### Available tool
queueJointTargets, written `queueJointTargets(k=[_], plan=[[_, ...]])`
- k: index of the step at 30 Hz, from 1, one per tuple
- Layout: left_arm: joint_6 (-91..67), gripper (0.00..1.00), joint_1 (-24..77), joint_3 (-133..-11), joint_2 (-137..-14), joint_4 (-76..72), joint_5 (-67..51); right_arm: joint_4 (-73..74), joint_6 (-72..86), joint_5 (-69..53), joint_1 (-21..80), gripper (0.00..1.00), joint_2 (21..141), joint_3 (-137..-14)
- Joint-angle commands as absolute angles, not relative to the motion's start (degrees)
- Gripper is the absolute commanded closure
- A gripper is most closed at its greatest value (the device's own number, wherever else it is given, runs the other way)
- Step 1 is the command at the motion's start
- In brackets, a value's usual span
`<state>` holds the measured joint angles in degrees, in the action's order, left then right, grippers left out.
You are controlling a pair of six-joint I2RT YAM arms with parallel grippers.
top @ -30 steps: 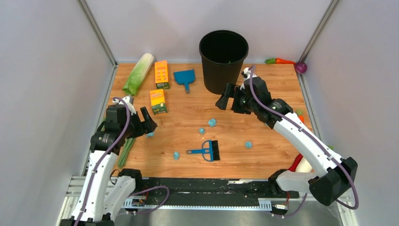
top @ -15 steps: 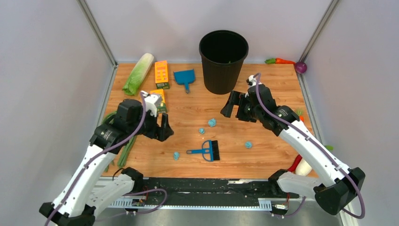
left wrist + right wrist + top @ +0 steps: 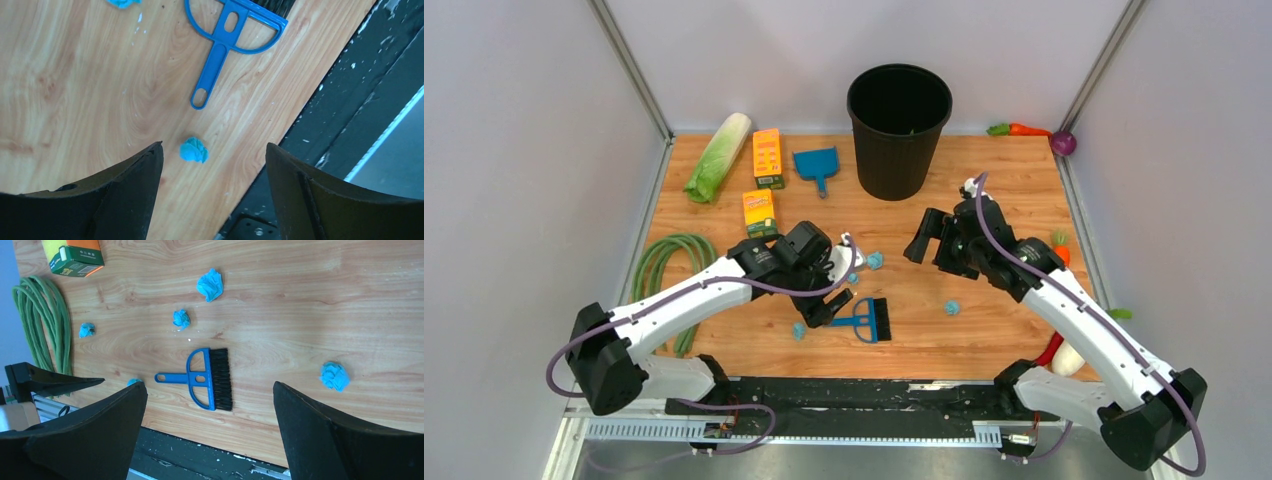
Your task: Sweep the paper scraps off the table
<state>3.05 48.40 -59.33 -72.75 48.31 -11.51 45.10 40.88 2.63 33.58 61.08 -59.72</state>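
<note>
Several light-blue paper scraps lie on the wooden table (image 3: 1024,190): one (image 3: 875,260) mid-table, one (image 3: 951,307) right of the brush, one (image 3: 799,330) near the front edge. The blue hand brush (image 3: 869,320) lies flat, bristles to the right. My left gripper (image 3: 829,305) hangs open just above the brush's handle end. In the left wrist view, that gripper (image 3: 214,146) frames a scrap (image 3: 193,150) below the brush (image 3: 232,30). My right gripper (image 3: 921,240) is open and empty, in the air right of centre. Its wrist view shows the gripper (image 3: 210,385) above the brush (image 3: 210,379) and scraps (image 3: 210,284).
A black bin (image 3: 899,130) stands at the back centre, a blue dustpan (image 3: 816,165) to its left. Two orange boxes (image 3: 761,213), a cabbage (image 3: 719,155) and a green hose coil (image 3: 669,265) fill the left side. Toy vegetables (image 3: 1024,129) lie along the right edge.
My left arm swung from the table's left edge to the centre, ending over the brush handle. My right gripper drifted slightly nearer and rightward. Both stayed open.
</note>
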Motion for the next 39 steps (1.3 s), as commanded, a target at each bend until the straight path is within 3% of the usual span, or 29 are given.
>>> queueJointTargets(k=[1,13,30,34,35,37,39], plan=[[14.67,0.18,49.83,-57.22,-71.98,42.02,-12.04,47.63,43.94,4.74,33.84,0.0,57.75,-59.33],[22.77,0.23,53.61,-50.1,-78.92,33.32,-8.79,51.06,46.23,6.41,33.84,0.0,55.28,-57.31],[23.12,0.29,53.88,-52.39,-90.87,31.29,-8.09,53.0,46.93,5.98,33.84,0.0,56.34,-57.39],[23.2,0.41,54.23,-52.56,-92.11,31.37,-9.05,53.0,46.85,5.89,33.75,0.0,57.13,-57.92],[23.29,0.5,54.23,-52.82,-92.28,31.81,-9.05,53.09,46.85,5.89,33.84,0.0,57.3,-58.18],[23.2,0.59,54.4,-53.43,-92.02,32.43,-8.88,53.17,46.58,5.8,33.84,0.0,57.74,-58.53],[23.03,0.63,54.4,-53.88,-91.67,33.4,-8.79,53.17,46.32,5.89,33.84,0.0,58.18,-58.71]])
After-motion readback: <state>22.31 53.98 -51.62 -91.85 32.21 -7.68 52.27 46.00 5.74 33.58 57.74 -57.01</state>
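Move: The brush handle lies almost beneath the left hand, about 12 cm down, some 3 cm to its right and 1 cm ahead, with the bristles about 8 cm farther right. At table height, one paper scrap is some 5 cm left and 1 cm back of the hand, another about 10 cm ahead and 6 cm right. From the right hand the handle lies roughly 16 cm left, 6 cm back and 18 cm down. With its fingertips ending astride the end of the brush handle, just above the table, the left hand sinks about 12 cm almost straight down, turning some 20 degrees clockwise to line up. The fingers narrow slowly, then close faster at the bottom to about half their starting gap; a firm pinch isn't visible. The open, empty right hand eases back and right about 4 cm, sinking slightly. ##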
